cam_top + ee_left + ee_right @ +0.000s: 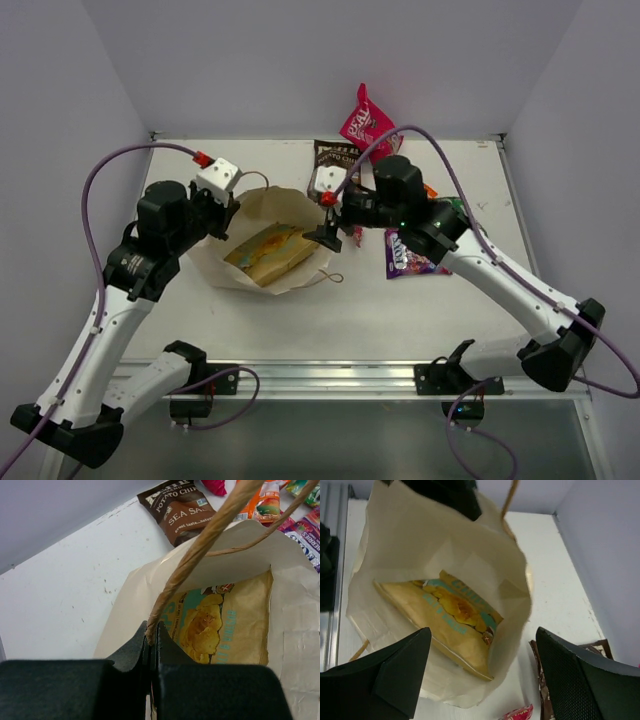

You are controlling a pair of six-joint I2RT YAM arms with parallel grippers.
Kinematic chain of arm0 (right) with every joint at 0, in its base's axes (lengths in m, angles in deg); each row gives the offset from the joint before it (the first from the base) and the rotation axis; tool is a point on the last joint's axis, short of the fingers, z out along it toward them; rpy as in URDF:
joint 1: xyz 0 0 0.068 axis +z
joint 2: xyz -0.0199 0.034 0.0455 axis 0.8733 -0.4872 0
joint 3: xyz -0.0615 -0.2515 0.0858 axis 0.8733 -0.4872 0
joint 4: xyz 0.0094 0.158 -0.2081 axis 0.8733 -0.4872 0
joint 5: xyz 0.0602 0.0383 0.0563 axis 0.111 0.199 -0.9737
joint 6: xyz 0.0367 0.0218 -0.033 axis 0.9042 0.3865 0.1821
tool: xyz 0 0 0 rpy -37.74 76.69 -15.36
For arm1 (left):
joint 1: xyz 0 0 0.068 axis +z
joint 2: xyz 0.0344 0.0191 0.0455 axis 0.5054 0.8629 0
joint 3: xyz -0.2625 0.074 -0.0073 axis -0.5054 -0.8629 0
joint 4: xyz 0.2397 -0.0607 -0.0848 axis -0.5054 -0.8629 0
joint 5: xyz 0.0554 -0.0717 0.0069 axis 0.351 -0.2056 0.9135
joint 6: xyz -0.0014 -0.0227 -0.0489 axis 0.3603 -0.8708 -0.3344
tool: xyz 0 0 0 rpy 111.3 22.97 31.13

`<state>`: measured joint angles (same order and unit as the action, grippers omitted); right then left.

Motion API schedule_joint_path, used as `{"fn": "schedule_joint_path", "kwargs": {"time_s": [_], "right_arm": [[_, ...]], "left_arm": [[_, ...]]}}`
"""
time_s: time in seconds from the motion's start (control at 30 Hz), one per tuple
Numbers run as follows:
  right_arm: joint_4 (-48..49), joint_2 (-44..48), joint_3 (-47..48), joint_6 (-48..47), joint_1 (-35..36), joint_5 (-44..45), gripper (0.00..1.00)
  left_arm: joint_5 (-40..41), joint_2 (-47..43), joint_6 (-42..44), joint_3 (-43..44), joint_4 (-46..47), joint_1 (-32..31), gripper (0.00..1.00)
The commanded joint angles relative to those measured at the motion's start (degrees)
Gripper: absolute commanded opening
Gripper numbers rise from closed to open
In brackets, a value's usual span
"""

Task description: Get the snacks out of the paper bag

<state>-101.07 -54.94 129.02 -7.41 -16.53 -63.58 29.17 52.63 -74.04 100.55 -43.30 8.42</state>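
The paper bag (275,203) lies open on the table's left half. A tan-yellow chip packet (270,252) lies inside it. My left gripper (222,215) is shut on the bag's brown cord handle (200,555), holding the mouth up at the far left rim. My right gripper (330,237) hangs open over the bag's right rim, with nothing between its fingers. In the right wrist view, the chip packet (450,615) lies below the open right gripper (484,635). Outside the bag lie a dark brown packet (335,155), a magenta-pink one (365,122), a purple one (410,255) and a tiny red one (520,713).
Orange (430,190) and green (455,205) packets peek out from under the right arm. The bag's second cord handle (330,277) trails on the table near its front edge. Grey walls close in the table at the back and on both sides.
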Motion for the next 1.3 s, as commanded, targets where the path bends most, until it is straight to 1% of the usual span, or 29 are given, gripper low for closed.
{"fn": "schedule_joint_path", "kwargs": {"time_s": [0.0,0.07,0.23,0.33,0.43,0.63,0.77,0.83,0.87,0.9,0.97,1.0,1.07,1.1,1.13,1.2,1.27], "right_arm": [[-9.2,-3.9,2.4,-9.9,2.3,-2.7,0.88],[-10.7,-5.4,1.9,-11.3,4.2,-1.0,0.88],[-9.8,-7.2,-1.0,-12.8,9.5,4.2,0.88],[-9.2,-9.8,-1.0,-13.4,11.1,8.0,0.88],[-9.1,-13.4,0.2,-14.5,11.8,10.0,0.88],[-9.8,-19.8,2.1,-15.5,11.8,10.8,0.86],[-5.2,-21.8,1.4,-15.6,11.8,12.5,0.83],[-3.7,-22.6,1.8,-15.8,11.8,13.2,0.79],[-2.3,-23.6,2.1,-15.9,11.8,13.8,0.77],[-1.6,-24.1,2.6,-16.0,11.8,14.5,0.66],[0.0,-24.9,3.0,-16.1,11.8,15.4,0.54],[0.6,-24.9,3.2,-16.2,11.8,15.9,0.43],[1.8,-24.0,3.5,-16.2,11.8,15.6,0.32],[1.8,-23.5,4.1,-16.2,11.8,15.2,0.18],[1.8,-22.9,4.3,-15.8,11.8,14.9,0.11],[1.5,-20.2,4.6,-15.5,11.8,13.9,0.0],[1.8,-17.6,4.4,-15.3,11.9,13.1,0.0]], "left_arm": [[-4.6,0.5,3.8,2.8,2.7,-0.2,0.0],[-4.7,1.2,4.0,2.9,3.2,-0.2,0.0],[-6.8,2.0,3.5,2.6,3.3,-0.2,0.0],[-7.2,1.8,3.3,1.9,3.3,-0.2,0.0],[-7.7,1.2,3.1,1.4,3.5,-0.2,0.0],[-8.0,0.8,3.0,1.3,3.4,-0.2,0.0],[-9.0,1.0,2.3,0.6,3.6,-0.2,0.0],[-9.2,1.1,2.2,0.2,3.7,-0.2,0.0],[-9.5,1.0,2.0,0.1,3.7,-0.2,0.0],[-9.5,1.0,2.0,0.0,3.7,-0.2,0.0],[-9.2,0.6,2.1,-0.1,3.7,-0.2,0.0],[-9.1,0.5,2.2,-0.1,3.7,-0.2,0.0],[-8.7,0.0,2.4,-0.5,3.7,-0.2,0.0],[-8.5,-0.1,2.4,-0.7,3.7,-0.2,0.0],[-8.4,-0.2,2.4,-1.0,3.7,-0.2,0.0],[-7.8,-0.3,2.1,-1.8,3.7,-0.2,0.0],[-6.2,-0.3,1.7,-2.3,3.8,-0.2,0.0]]}}
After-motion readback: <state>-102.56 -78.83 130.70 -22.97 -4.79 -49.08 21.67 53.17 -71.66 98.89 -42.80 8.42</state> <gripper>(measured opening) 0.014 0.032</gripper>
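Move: The gold chip bag, the last snack in the paper bag, lies about 9 cm left of the right hand, some 21 cm below and about 1 cm back. The small red snack is roughly 14 cm ahead and 10 cm to the right of that hand; the brown potato chips are some 27 cm ahead and 6 cm right, both down on the table. From the left hand, holding the paper bag's handle, the chip bag is about 8 cm right, 2 cm back and 17 cm below. The gold chip bag is reached by the right hand plunging nearly 20 cm down into the paper bag while going about 8 cm left, its fingers tipping down some 30 degrees. Deep inside, the wide-open fingers close and pinch a fold of it, then start up about 2 cm. The left fingers keep their pinch on the handle, shifting 2 cm right with a slight clockwise turn. ##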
